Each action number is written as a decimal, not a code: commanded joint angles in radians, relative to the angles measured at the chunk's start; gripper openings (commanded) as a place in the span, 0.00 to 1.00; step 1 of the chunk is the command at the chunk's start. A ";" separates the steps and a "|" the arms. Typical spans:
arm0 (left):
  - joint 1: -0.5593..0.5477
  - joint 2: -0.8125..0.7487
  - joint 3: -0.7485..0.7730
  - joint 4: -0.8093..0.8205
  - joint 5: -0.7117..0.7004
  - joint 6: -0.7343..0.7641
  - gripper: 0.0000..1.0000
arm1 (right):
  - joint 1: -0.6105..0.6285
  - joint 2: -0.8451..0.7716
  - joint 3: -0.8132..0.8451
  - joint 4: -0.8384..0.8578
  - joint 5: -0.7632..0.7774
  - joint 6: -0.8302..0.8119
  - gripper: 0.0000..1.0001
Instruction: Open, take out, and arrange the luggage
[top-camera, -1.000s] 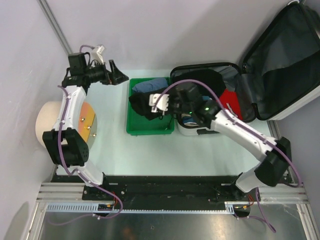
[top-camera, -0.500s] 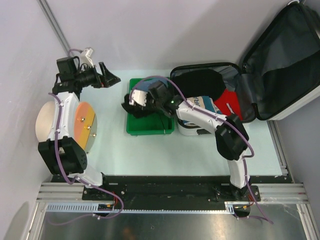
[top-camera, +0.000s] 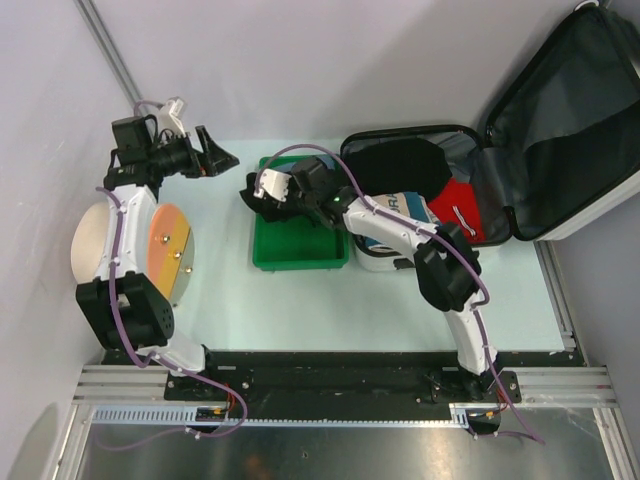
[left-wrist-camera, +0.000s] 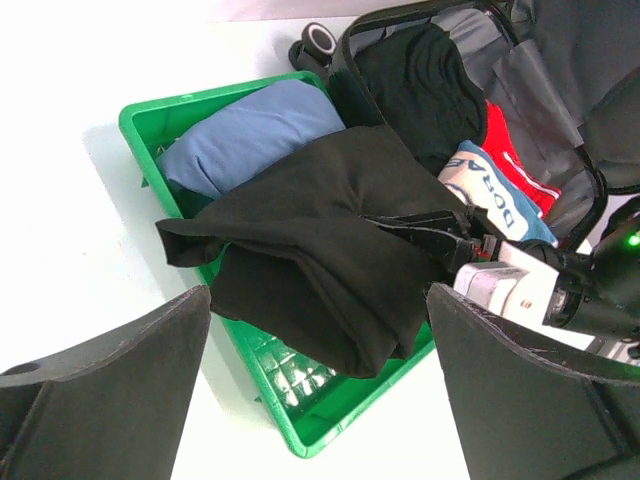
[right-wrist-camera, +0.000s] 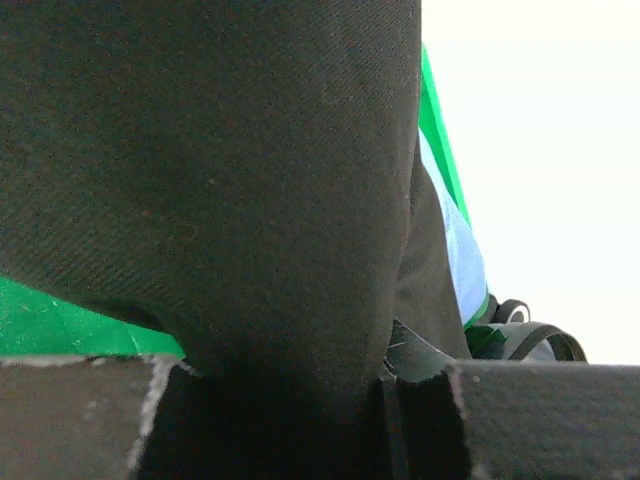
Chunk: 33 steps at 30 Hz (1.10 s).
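The luggage (top-camera: 560, 130) lies open at the right, its lid propped up and dark grey lining showing. Its base (left-wrist-camera: 440, 80) still holds black, red and white-and-blue printed clothes. My right gripper (top-camera: 270, 200) is shut on a black garment (top-camera: 252, 198) and holds it over the green tray (top-camera: 300, 255). In the right wrist view the black cloth (right-wrist-camera: 220, 180) fills the space between the jaws of the gripper (right-wrist-camera: 300, 375). A folded blue garment (left-wrist-camera: 255, 135) lies in the tray (left-wrist-camera: 300, 420) under the black garment (left-wrist-camera: 320, 230). My left gripper (top-camera: 215, 155) hangs open and empty left of the tray, seen wide apart (left-wrist-camera: 318, 295).
A cream cylinder (top-camera: 100, 240) with an orange face lies at the left edge beside the left arm. A suitcase wheel (left-wrist-camera: 318, 40) shows behind the tray. White tabletop (top-camera: 300, 310) runs in front of the tray and luggage.
My right arm has swung left from the luggage, carrying the black garment over the green tray. My left gripper has drawn back slightly to the left, still open.
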 joint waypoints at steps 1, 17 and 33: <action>0.005 -0.012 0.002 0.026 0.012 -0.005 0.94 | 0.033 -0.010 0.086 0.131 0.059 0.048 0.00; 0.013 -0.001 0.018 0.029 0.025 -0.021 0.93 | 0.041 -0.059 0.058 0.090 0.096 0.137 0.00; 0.016 -0.013 -0.024 0.028 0.021 -0.002 0.93 | 0.048 -0.104 -0.306 0.304 0.208 -0.027 0.00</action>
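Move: The dark garment is already in the right fingers; the green bin's middle lies about 8 cm back, 2 cm to the right and 13 cm below that hand. The blue clothing in the bin's far end is some 4 cm ahead, 4 cm right and 12 cm down; the open suitcase's middle is roughly 2 cm back and 31 cm right, 14 cm down. From the left hand the bin is about 6 cm back, 17 cm right and 25 cm below. The dark garment, still pinched, is flicked by the right hand: first up and left, about 4 cm each way, then swung back rightward and down by roughly 8 cm each while drawing about 4 cm toward the base, into the bin's middle. The hand's left side lifts and then dips some 10 degrees, and the fingers keep their hold. ##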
